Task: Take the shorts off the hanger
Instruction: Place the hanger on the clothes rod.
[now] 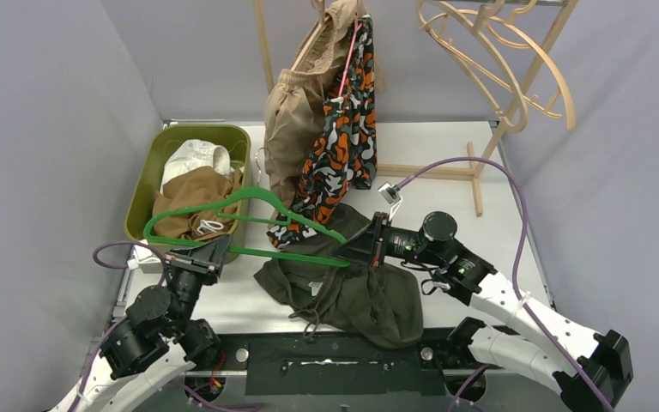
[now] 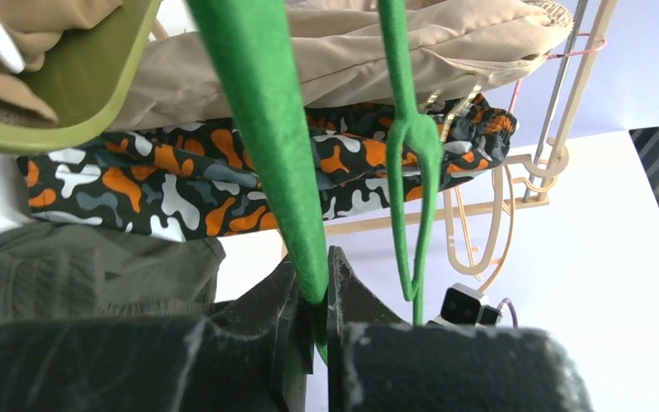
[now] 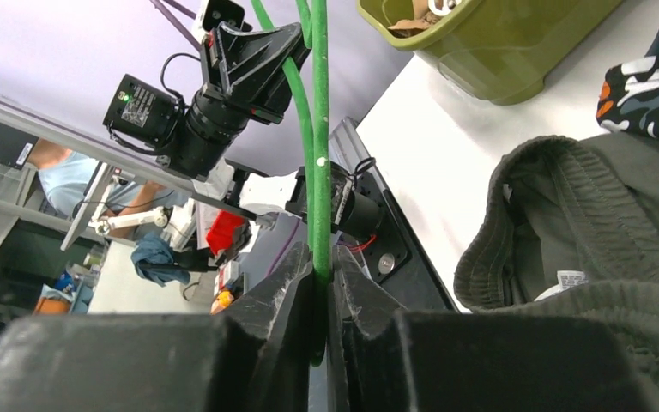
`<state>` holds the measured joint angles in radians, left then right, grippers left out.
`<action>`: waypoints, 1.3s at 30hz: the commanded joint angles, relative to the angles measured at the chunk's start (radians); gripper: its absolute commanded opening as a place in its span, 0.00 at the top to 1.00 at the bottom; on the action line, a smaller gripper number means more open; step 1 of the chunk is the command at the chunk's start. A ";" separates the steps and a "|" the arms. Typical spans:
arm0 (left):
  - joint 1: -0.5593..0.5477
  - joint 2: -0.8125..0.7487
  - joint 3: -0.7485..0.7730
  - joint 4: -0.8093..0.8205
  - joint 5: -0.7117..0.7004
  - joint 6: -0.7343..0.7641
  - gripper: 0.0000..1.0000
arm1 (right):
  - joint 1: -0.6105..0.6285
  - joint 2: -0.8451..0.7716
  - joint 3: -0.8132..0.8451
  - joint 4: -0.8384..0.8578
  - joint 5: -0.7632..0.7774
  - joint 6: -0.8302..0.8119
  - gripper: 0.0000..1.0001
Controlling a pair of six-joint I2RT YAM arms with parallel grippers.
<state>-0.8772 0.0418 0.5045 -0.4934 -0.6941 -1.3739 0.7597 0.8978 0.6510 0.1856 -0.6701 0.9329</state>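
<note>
A green hanger (image 1: 249,202) hangs level between both grippers. My left gripper (image 1: 214,251) (image 2: 317,275) is shut on its bottom bar near the middle, and my right gripper (image 1: 349,252) (image 3: 322,266) is shut on its right end. Dark olive shorts (image 1: 352,296) (image 3: 601,215) lie crumpled on the table under the hanger's right half. They no longer touch the bar. Camouflage shorts (image 1: 343,137) (image 2: 180,184) and beige shorts (image 1: 292,120) (image 2: 395,51) hang from the wooden rack behind. White shorts (image 1: 193,159) and brown shorts (image 1: 202,193) lie in the bin.
An olive-green bin (image 1: 150,172) stands at the left, under the hanger's left end. A wooden rack (image 1: 489,146) with several bare wooden hangers (image 1: 498,69) stands at the back right. The table's black front edge (image 1: 343,360) runs just beyond the olive shorts.
</note>
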 commanded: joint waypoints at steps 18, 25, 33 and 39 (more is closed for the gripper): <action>0.001 0.446 0.147 0.389 0.376 0.472 0.24 | 0.013 -0.551 -0.005 -0.163 0.264 -0.491 1.00; 0.001 0.551 0.149 0.461 0.516 0.505 0.20 | 0.014 -0.653 0.071 -0.421 0.407 -0.536 1.00; -0.001 0.756 0.229 0.524 0.714 0.532 0.20 | 0.013 -0.684 0.117 -0.595 0.511 -0.544 1.00; -0.001 0.802 0.223 0.492 0.723 0.522 0.15 | 0.014 -0.716 0.131 -0.686 0.590 -0.536 1.00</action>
<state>-0.8619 0.8261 0.6861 -0.0254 -0.1127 -0.9096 0.7677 0.1932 0.7650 -0.4458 -0.1658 0.4091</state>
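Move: The clothes rod's free stretch by the wooden hangers is my goal: about 35 cm ahead of my right hand, 20 cm to its right and 20 cm above. The wooden hangers hang some 32 cm ahead, 23 cm right and 12 cm higher; the dark green shorts lie 3 cm ahead, level sideways, about 27 cm below. From my left hand that stretch of rod is roughly 33 cm ahead, 40 cm right, 20 cm up. My right hand keeps its pinch on the green hanger's right end and carries it about 14 cm to my right and some 6 cm up, rolling and swinging clockwise so its fingers aim more forward. My left fingers open wide and let go of the lower bar; that hand follows some 17 cm to the right and slightly forward, rolling left side up and turning clockwise about 35 degrees, the bar staying between its open fingers. ##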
